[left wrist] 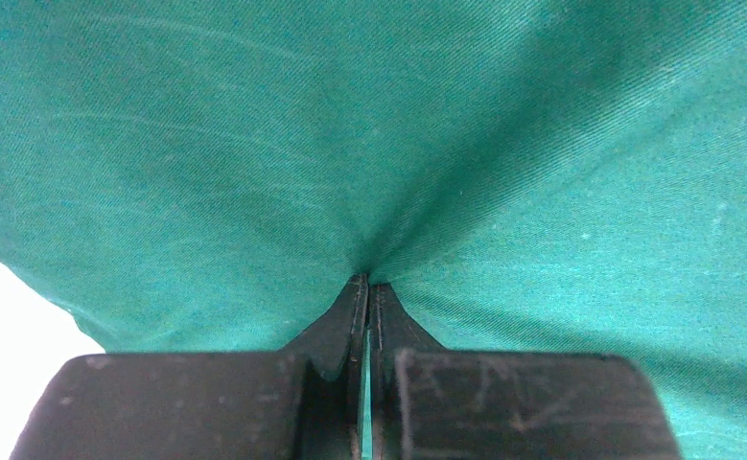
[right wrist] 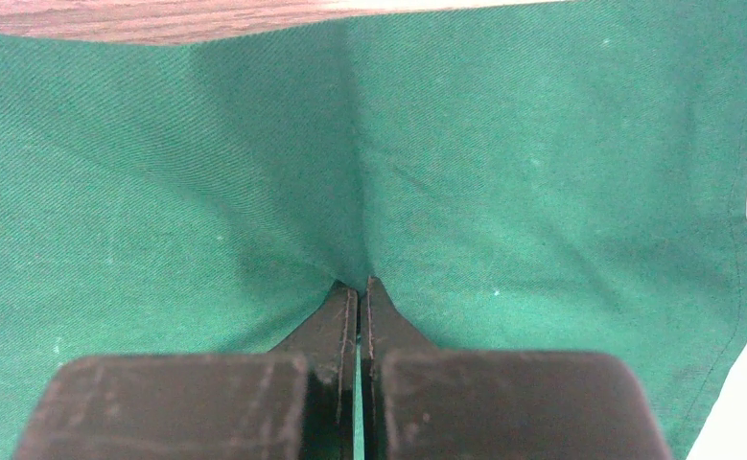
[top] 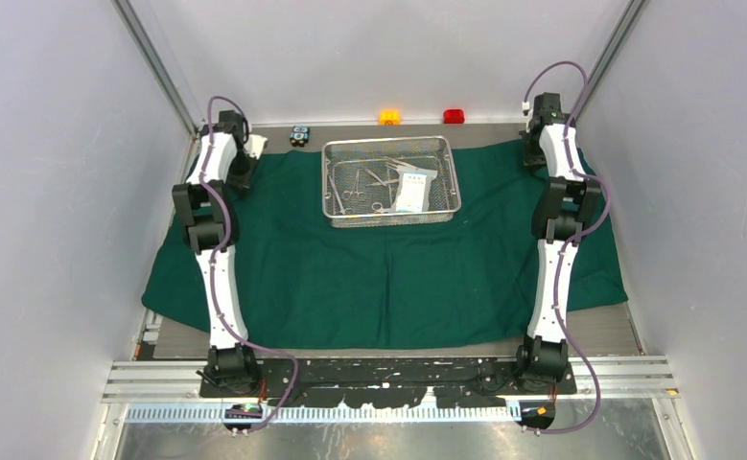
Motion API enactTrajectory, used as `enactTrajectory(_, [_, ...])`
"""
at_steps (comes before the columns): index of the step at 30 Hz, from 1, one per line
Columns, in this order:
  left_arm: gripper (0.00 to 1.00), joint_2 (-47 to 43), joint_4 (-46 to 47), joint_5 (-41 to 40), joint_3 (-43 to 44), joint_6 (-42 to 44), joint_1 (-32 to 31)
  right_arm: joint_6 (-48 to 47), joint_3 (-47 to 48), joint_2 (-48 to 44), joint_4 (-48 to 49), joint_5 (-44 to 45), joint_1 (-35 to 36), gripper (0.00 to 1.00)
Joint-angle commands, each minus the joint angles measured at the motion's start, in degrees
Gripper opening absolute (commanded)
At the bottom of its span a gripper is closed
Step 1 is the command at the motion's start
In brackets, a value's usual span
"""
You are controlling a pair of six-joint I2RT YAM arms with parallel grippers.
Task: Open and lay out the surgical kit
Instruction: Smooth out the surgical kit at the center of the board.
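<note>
The dark green cloth wrap [top: 369,278] lies unfolded across the table. On its far middle stands the silver wire-mesh tray [top: 388,219], holding steel scissors and forceps [top: 355,187] and a flat white-blue packet [top: 412,190]. My left gripper [top: 243,172] is at the cloth's far left corner and my right gripper [top: 534,153] at its far right corner. In the left wrist view the left gripper [left wrist: 369,280] is shut on a pinch of cloth [left wrist: 254,144], which puckers at the tips. The right gripper [right wrist: 358,285] pinches the cloth [right wrist: 542,192] the same way.
An orange block [top: 389,117], a red block [top: 454,116] and a black-blue block [top: 299,135] sit along the back edge behind the tray. Grey walls close in left, right and behind. A wooden edge [right wrist: 158,19] shows beyond the cloth in the right wrist view.
</note>
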Motion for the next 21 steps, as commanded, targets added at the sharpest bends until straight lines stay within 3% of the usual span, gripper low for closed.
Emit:
enactTrajectory(1, [0.0,-1.4,6.1,-7.4,-5.6,2.8,3.4,-1.6,-1.7,0.5,1.4,6.0,-1.8,0.0])
enactTrajectory(6, [0.0,-4.4,7.1,-7.3,-10.8,3.8,3.9,-1.6,-4.8,-1.4,2.7,6.9,-2.0,0.04])
enactTrajectory(10, [0.03,-5.5,6.9,-8.0,-12.8,4.3,4.0,-1.7,-7.5,-3.4,3.7,7.7,-2.1,0.21])
enactTrajectory(15, [0.24,-7.7,9.1,-10.3,-16.1,5.6,4.5,-2.0,-9.4,-6.2,4.4,8.7,-2.5,0.37])
enactTrajectory(21, [0.47,-10.0,11.2,-10.4,-19.2,6.0,6.8,-3.7,-13.1,-9.9,5.8,10.5,-3.5,0.44])
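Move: The drape, pinched in both grippers just above the board, has its left edge about 14 cm to the left of the left hand, level with it, and its far edge some 11 cm ahead; the instrument tray is 49 cm to the right and 2 cm ahead. From the right hand the drape's right edge is roughly 15 cm right, level, its far edge 6 cm straight ahead, and the tray 48 cm left and 5 cm back. The pinched drape is let go on both sides: the left hand first eases back less than a centimetre, the right barely stirs, then both grippers open to not quite half. As they open, both slide outward towards the drape's side edges and somewhat back, the left about 5 cm left, the right about 4 cm right, tilting 5 to 10 degrees and staying low over the cloth. ##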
